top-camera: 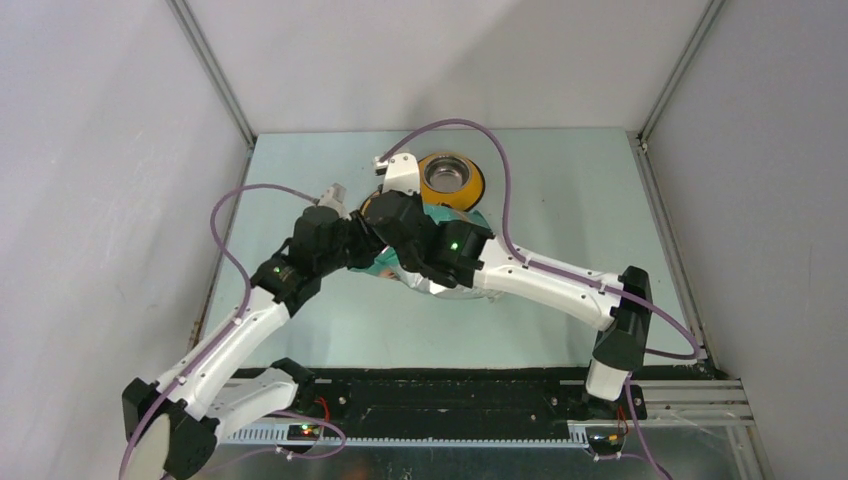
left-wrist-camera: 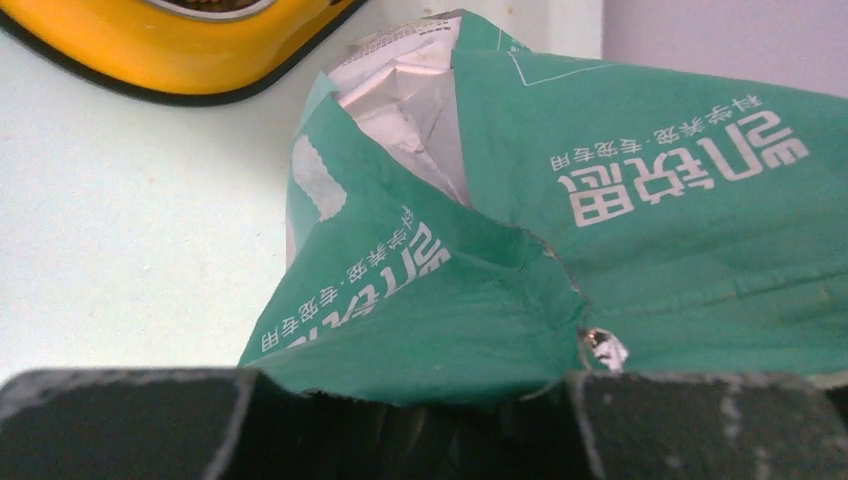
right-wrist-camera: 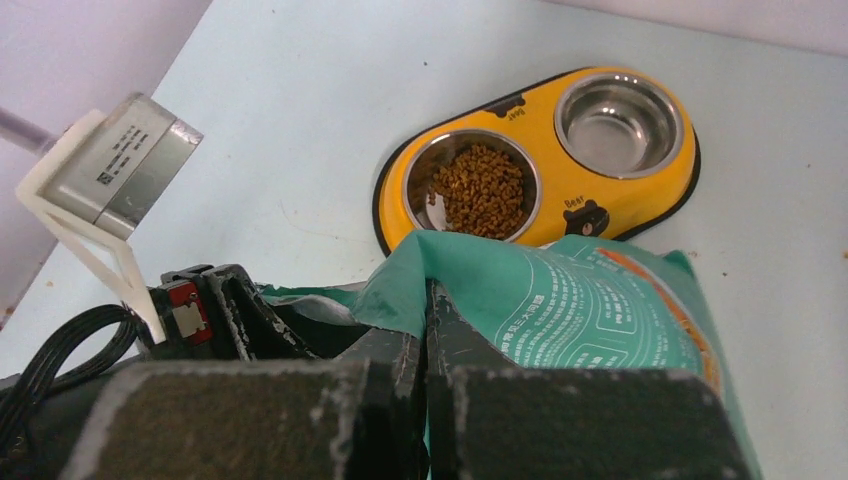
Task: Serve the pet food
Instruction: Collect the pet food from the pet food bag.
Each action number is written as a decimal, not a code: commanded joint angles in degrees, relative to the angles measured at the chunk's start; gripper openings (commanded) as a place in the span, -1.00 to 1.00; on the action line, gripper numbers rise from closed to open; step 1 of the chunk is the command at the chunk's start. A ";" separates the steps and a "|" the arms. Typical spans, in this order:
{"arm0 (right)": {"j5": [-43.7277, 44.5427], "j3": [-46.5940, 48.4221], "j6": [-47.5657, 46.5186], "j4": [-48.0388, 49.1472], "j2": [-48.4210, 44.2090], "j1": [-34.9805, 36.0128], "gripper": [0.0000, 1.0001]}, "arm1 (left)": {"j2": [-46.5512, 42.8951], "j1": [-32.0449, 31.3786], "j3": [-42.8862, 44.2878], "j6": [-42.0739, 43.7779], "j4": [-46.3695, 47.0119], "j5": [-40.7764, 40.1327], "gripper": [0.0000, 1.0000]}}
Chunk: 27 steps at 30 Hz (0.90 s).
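Note:
The pet food [right-wrist-camera: 482,190] is brown kibble filling the left steel bowl of a yellow double feeder [right-wrist-camera: 545,125]; the right bowl [right-wrist-camera: 618,115] holds none. In front of the feeder a teal bag [right-wrist-camera: 590,310] is held up, its mouth at the grippers. My right gripper [right-wrist-camera: 425,300] is shut on the bag's upper lip. The left gripper [left-wrist-camera: 410,385] has the bag's [left-wrist-camera: 680,230] crumpled side edge bunched between its jaws, and the foil lining [left-wrist-camera: 410,100] shows inside the mouth. From above, both grippers [top-camera: 352,238] [top-camera: 392,215] meet over the bag [top-camera: 390,268].
The feeder [top-camera: 470,185] sits at the back middle of the pale table. White enclosure walls with metal posts [top-camera: 215,70] close in both sides. Purple cables [top-camera: 500,190] arc over the feeder. The left arm's camera block [right-wrist-camera: 115,165] hangs close to my right gripper.

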 commanded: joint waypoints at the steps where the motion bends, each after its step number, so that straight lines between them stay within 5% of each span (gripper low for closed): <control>1: 4.82 -3.46 3.23 -0.91 -6.73 -4.54 -1.00 | 0.50 -0.16 -8.78 -4.34 22.04 8.83 -1.00; 11: 7.56 -6.80 1.48 -5.55 -10.36 -10.13 -1.00 | 10.44 -0.26 -13.62 -17.45 52.42 21.76 -1.00; 27: 9.81 -11.64 -4.49 -3.70 -19.37 -12.39 -1.00 | -7.14 -0.32 -14.55 -19.32 41.12 10.21 -1.00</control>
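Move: The pet food lies in the tilted bag, its body about 12 cm to the right of the left hand, 2 cm ahead and 10 cm below; that hand already has the scoop inside the mouth. The food-filled bowl stands some 13 cm ahead of it, 5 cm right and 19 cm below. For the right hand, already pinching the rim, the bag body is about 6 cm to its right, 2 cm back and 20 cm below. The bag, its rim still pinched in the right fingers, is carried about 12 cm right and slightly forward, first dipping some 3 cm, then rising again. Meanwhile the left hand keeps its hold on the scoop handle and drives 7 cm right and a little down into the bag, then swings up over 8 cm, easing back left; it rolls some 30 degrees, left side down, and its fingers tip upward. ##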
